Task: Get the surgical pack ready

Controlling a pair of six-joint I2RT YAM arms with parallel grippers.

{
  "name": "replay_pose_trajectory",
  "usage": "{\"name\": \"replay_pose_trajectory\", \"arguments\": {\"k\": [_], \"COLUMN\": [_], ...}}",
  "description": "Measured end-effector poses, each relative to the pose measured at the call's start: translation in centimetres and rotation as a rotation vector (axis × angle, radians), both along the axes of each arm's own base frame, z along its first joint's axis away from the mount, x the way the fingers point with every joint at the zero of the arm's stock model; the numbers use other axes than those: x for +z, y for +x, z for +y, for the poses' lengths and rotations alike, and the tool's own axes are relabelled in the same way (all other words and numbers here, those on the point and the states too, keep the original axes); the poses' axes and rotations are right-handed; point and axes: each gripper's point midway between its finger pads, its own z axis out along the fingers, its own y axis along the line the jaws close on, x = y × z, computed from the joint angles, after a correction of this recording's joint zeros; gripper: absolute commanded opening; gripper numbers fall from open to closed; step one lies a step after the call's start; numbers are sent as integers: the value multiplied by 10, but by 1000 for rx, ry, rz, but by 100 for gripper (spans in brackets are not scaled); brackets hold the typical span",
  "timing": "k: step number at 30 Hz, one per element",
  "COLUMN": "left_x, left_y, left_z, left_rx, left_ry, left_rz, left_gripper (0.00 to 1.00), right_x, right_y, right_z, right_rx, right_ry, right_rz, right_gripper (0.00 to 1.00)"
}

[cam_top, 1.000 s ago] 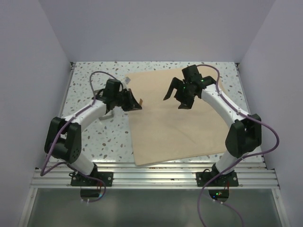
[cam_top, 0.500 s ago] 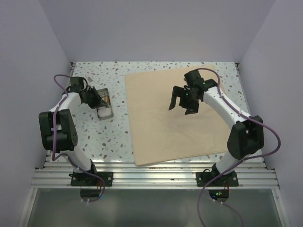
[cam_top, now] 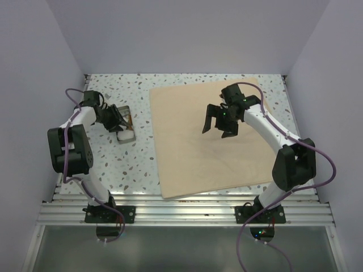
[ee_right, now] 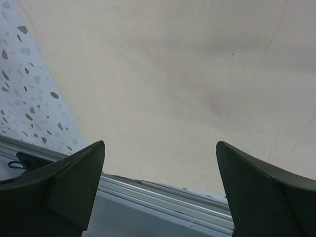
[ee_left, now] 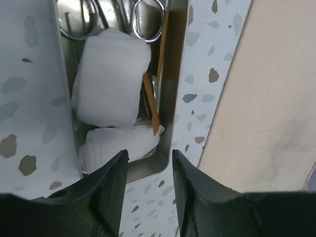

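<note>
The tan cloth (cam_top: 210, 139) of the surgical pack lies spread flat on the table's right half. Left of it stands the small silver tin (cam_top: 127, 131). The left wrist view looks down into the tin (ee_left: 178, 74), which holds white gauze squares (ee_left: 111, 81) and the ring handles of steel instruments (ee_left: 147, 19). My left gripper (cam_top: 116, 121) hangs at the tin's near corner. Its jaws (ee_left: 149, 154) stand apart with nothing held. My right gripper (cam_top: 218, 126) hovers wide open above the cloth (ee_right: 173, 64), nothing between its fingers (ee_right: 160, 143).
An orange strip (ee_left: 160, 64) leans along the tin's inner right wall. The speckled tabletop (cam_top: 113, 164) is enclosed by pale walls on three sides. An aluminium rail (cam_top: 181, 207) runs along the near edge, also visible below the right gripper (ee_right: 163, 197).
My left arm has swung from the cloth's left edge to the tin, and its jaws have parted. The cloth now lies flat. My right gripper shifted slightly right.
</note>
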Motion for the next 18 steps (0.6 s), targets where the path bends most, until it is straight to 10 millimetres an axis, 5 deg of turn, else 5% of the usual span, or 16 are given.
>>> {"name": "replay_pose_trajectory", "arguments": {"k": [5,11,18], "left_x": [12,24,-11], "left_y": [-8,7,9], "left_z": [18,43,53], "left_rx": [50,90,99], "left_ry": [101,224,260], "left_rz": [13,-5,92], "left_gripper": [44,41,40], "right_x": [-2,-7,-9], "right_y": [0,1,2], "right_z": [0,0,-6], "right_rx": [11,19,6], "right_ry": [-4,-7,-6], "right_rz": [1,12,20], "right_gripper": [99,99,99]}}
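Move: The tray's left rim, which the left hand makes for, lies about 5 cm to this hand's left, 1 cm ahead and some 2 cm lower; the tray's middle is about 3 cm ahead and straight below. In the tray, the larger gauze lies about 4 cm ahead and 1 cm left, the brown strip 2 cm ahead and 2 cm right. From the right hand the rim lies about 49 cm left, 8 cm ahead. The tray's left rim is what the left hand goes to: empty, it shifts about 5 cm left from above the contents, arching up some 2 cm and then sinking about 3 cm. Its fingers stay half open and swing some 15 degrees towards pointing straight down, ending close over the rim, one to either side; contact can't be seen. ##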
